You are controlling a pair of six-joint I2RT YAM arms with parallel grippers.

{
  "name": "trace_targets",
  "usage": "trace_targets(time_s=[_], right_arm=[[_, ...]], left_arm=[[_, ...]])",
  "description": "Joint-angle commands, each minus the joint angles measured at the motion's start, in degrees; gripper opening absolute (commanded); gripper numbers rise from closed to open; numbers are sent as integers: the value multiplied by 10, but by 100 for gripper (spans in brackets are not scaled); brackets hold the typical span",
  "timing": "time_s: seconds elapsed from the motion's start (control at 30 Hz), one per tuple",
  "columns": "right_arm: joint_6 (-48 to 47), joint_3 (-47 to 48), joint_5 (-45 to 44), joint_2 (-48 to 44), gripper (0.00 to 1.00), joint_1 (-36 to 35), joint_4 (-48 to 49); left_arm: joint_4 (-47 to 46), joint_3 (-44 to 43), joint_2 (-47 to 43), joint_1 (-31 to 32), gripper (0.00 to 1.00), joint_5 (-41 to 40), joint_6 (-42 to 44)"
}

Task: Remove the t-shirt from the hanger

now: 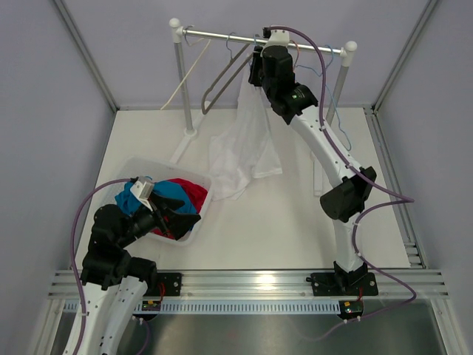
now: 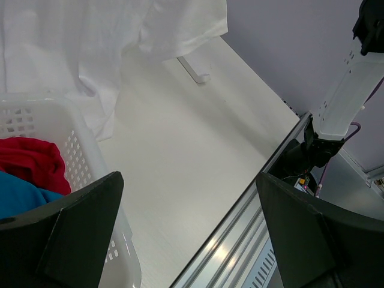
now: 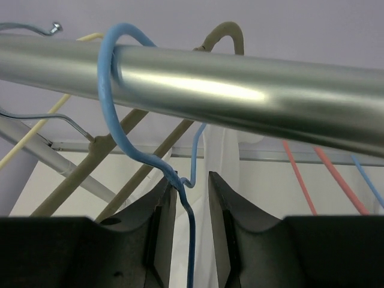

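A white t-shirt [image 1: 247, 140] hangs from the rail [image 1: 222, 35], its hem lying on the table. It also shows in the left wrist view [image 2: 90, 36]. My right gripper [image 1: 256, 70] is up at the rail [image 3: 240, 90]. In its wrist view the gripper [image 3: 191, 186] is narrowly open around the neck of the blue wire hanger [image 3: 108, 90], which hooks over the rail. The wire touches the left finger, and white cloth [image 3: 216, 156] shows between the fingers. My left gripper [image 1: 174, 214] is wide open and empty [image 2: 189, 234] above the basket's right rim.
A white basket [image 1: 201, 183] with red and blue clothes stands at the near left [image 2: 84, 156]. A beige hanger [image 1: 222, 81], a cream hanger [image 1: 185, 74] and thin wire hangers [image 1: 325, 81] also hang on the rail. The metal frame rail [image 1: 251, 281] runs along the near edge.
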State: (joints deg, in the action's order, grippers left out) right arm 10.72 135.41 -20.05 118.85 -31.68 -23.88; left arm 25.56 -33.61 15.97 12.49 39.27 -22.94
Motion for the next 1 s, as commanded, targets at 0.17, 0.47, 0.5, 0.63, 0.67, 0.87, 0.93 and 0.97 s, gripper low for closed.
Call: trace_targets(time_s=[0.17, 0.47, 0.5, 0.63, 0.67, 0.87, 0.93, 0.97], right_arm=[[-10, 27, -3, 10, 18, -4, -5], [-17, 27, -10, -15, 0, -7, 52], [-23, 29, -16, -18, 0, -11, 64], [-63, 40, -39, -32, 0, -20, 74], [-69, 32, -48, -36, 0, -22, 74], [-98, -76, -72, -90, 0, -30, 103], [-94, -118, -75, -106, 0, -30, 113], [-93, -130, -78, -109, 0, -30, 115]], left_arm=[[-28, 0, 6, 3, 99, 20, -5], [-28, -1, 22, 3, 99, 13, -4], [-27, -1, 24, 3, 99, 12, -4], [-24, -5, 35, 3, 99, 13, -1], [-24, -6, 36, 3, 99, 14, -1], [-24, -20, 45, 3, 99, 23, -4], [-24, -30, 53, 3, 99, 27, -13], [-24, -35, 55, 3, 99, 28, -13]])
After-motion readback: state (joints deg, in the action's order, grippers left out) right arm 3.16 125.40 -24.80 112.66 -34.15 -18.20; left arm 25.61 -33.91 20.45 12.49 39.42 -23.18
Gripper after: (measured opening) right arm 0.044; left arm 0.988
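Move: The blue hanger's neck stands between the right hand's half-open fingertips, about 1 cm ahead and 1 cm below. The rod crosses 2 cm ahead of the hand and 4 cm above; the white t-shirt hangs beneath, its middle some 22 cm down and 2 cm ahead. The brown hanger's middle is about 7 cm left, level fore-and-aft and 3 cm lower. From the left hand the neck lies roughly 39 cm ahead, 14 cm right and 14 cm up. The right fingers pinch the blue hanger's neck just under its hook, closing from about a third open as the hand sinks nearly 2 cm. Keeping that grip, it then rises some 2 cm beside the rod and draws back about 2.5 cm towards the robot, rolling its left side down slightly. ##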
